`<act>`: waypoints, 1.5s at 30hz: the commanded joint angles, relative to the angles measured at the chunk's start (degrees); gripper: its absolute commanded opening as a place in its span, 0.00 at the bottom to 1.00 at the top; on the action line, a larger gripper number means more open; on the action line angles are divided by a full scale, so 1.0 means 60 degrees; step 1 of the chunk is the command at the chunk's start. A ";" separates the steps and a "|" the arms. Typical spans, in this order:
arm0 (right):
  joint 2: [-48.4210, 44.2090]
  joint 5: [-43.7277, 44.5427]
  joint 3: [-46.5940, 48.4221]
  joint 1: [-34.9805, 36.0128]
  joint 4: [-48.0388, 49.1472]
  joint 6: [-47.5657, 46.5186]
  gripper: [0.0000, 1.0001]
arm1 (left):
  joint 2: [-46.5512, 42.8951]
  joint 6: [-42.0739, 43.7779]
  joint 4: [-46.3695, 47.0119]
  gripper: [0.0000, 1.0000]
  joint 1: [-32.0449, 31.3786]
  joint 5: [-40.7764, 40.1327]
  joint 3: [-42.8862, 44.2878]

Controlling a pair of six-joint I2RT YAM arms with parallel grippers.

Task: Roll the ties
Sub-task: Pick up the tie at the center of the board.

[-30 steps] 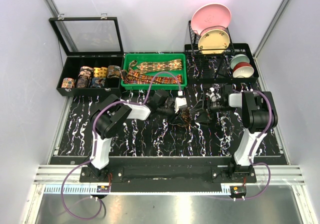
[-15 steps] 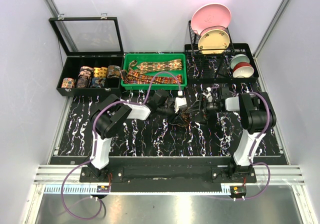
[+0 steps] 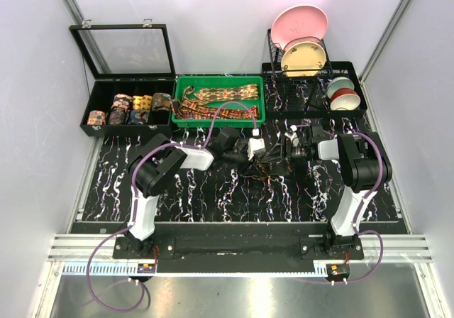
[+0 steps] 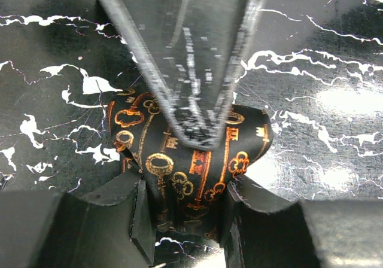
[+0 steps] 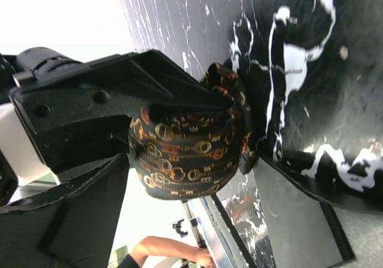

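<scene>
A rolled tie [image 3: 265, 167], dark with gold and orange keys, sits on the black marbled table at mid-centre. My left gripper [image 3: 253, 157] comes at it from the left and is shut on the coil [image 4: 185, 160], one finger [image 4: 119, 220] on each side. My right gripper [image 3: 279, 163] meets it from the right, open wide, its fingers [image 5: 299, 202] straddling the same coil [image 5: 185, 148]. One right finger [image 4: 191, 70] lies across the top of the coil in the left wrist view. The left gripper's black finger [image 5: 119, 100] covers the coil's upper part in the right wrist view.
A green tray [image 3: 218, 78] at the back holds several unrolled ties [image 3: 216, 93]. To its left stands a black box [image 3: 91, 99] with several rolled ties [image 3: 131, 108] and its glass lid raised. A dish rack [image 3: 312, 73] with plates and bowls [image 3: 342, 94] stands back right.
My right gripper has moved left up to the coil and its jaws have spread wider round it. The left gripper and the coil have stayed put.
</scene>
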 commanded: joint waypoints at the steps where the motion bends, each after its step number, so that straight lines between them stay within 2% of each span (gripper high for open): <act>1: -0.0228 0.0378 -0.0392 0.0077 -0.0120 -0.0178 0.86 | 0.0797 0.0107 -0.2098 0.00 0.0024 -0.0959 -0.0425; 2: -0.0199 0.0363 -0.0392 0.0077 -0.0105 -0.0163 0.79 | 0.0826 0.0136 -0.2127 0.00 0.0024 -0.0960 -0.0396; 5: -0.0111 0.0465 -0.0392 0.0120 -0.0061 -0.0163 0.73 | 0.0826 0.0122 -0.2098 0.00 0.0024 -0.0960 -0.0381; 8: -0.0009 0.0598 -0.0407 0.0106 -0.0003 -0.0061 0.61 | 0.0855 0.0136 -0.2113 0.00 0.0024 -0.0960 -0.0352; 9: 0.0064 0.0568 -0.0364 0.0120 -0.0002 -0.0017 0.53 | 0.0855 0.0151 -0.2113 0.00 0.0024 -0.0974 -0.0352; 11: 0.0138 0.0539 -0.0319 0.0121 -0.0002 -0.0016 0.44 | 0.0826 0.0136 -0.2113 0.00 0.0024 -0.0960 -0.0352; 12: 0.0167 0.0524 -0.0319 0.0106 -0.0002 -0.0002 0.35 | 0.0826 0.0136 -0.2113 0.00 0.0024 -0.0960 -0.0366; 15: 0.0299 0.0451 -0.0232 0.0121 -0.0002 -0.0016 0.18 | 0.0782 0.0151 -0.2098 0.00 0.0024 -0.0989 -0.0381; 16: 0.0343 0.0393 -0.0188 0.0121 -0.0002 -0.0031 0.05 | 0.0782 0.0136 -0.2098 0.00 0.0024 -0.0989 -0.0352; 17: 0.0387 0.0378 -0.0144 0.0121 -0.0031 -0.0031 0.00 | 0.0767 0.0136 -0.2098 0.00 0.0024 -0.1003 -0.0352; 19: 0.0416 0.0421 -0.0085 0.0106 -0.0134 -0.0089 0.00 | 0.0753 0.0093 -0.2098 0.04 0.0024 -0.0974 -0.0308; 20: 0.0387 0.0465 -0.0041 0.0120 -0.0207 -0.0133 0.00 | 0.0724 0.0049 -0.2083 0.11 0.0024 -0.1003 -0.0279; 23: 0.0300 0.0568 0.0017 0.0121 -0.0367 -0.0251 0.00 | 0.0549 -0.0083 -0.1981 0.25 0.0024 -0.0945 -0.0264; 24: 0.0241 0.0597 0.0018 0.0121 -0.0412 -0.0294 0.00 | 0.0461 -0.0127 -0.1923 0.35 0.0024 -0.0858 -0.0278; 26: 0.0066 0.0641 0.0018 0.0121 -0.0485 -0.0353 0.00 | 0.0052 -0.0215 -0.1733 0.47 0.0010 -0.0813 -0.0424; 27: 0.0007 0.0699 0.0032 0.0121 -0.0544 -0.0397 0.00 | -0.0124 -0.0273 -0.1500 0.60 0.0009 -0.0828 -0.0497; 29: -0.0052 0.0671 0.0091 0.0121 -0.0661 -0.0426 0.00 | -0.0637 -0.0405 -0.1395 0.75 0.0009 -0.0828 -0.0556; 30: -0.0081 0.0700 0.0091 0.0135 -0.0661 -0.0426 0.00 | -0.0798 -0.0449 -0.1380 0.90 0.0009 -0.0828 -0.0542; 31: -0.0111 0.0715 0.0091 0.0121 -0.0661 -0.0441 0.00 | -0.1090 -0.0580 -0.1380 0.98 0.0024 -0.0828 -0.0513; 40: -0.0477 0.0773 0.0106 0.0121 -0.0808 -0.0529 0.00 | -0.2744 -0.0729 -0.2433 0.99 0.0053 -0.1281 -0.0264; 45: -0.1296 0.0846 0.0295 0.0120 -0.1027 -0.0631 0.00 | -0.4123 -0.0420 -0.3795 0.99 0.0185 -0.2525 -0.0088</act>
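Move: The rolled tie is still gripped between the left fingers, its middle about 2 cm to the right of the left hand and level with it. From the right hand, which is open around the roll's near end, the tie's middle is some 4 cm to the left and about 1 cm lower. The green tray lies roughly 22 cm ahead of the left hand and 12 cm to its left; the dish rack stands about 26 cm ahead of the right hand and 12 cm to its right. Easing back about 1 cm, the right hand closes its wide-open fingers nearly shut, pinching the near end of the rolled tie, and keeps that hold. Only then do the left fingers spread fully and release the roll, and the left hand withdraws up about 5 cm and some 3 cm to the left, also slightly back. ##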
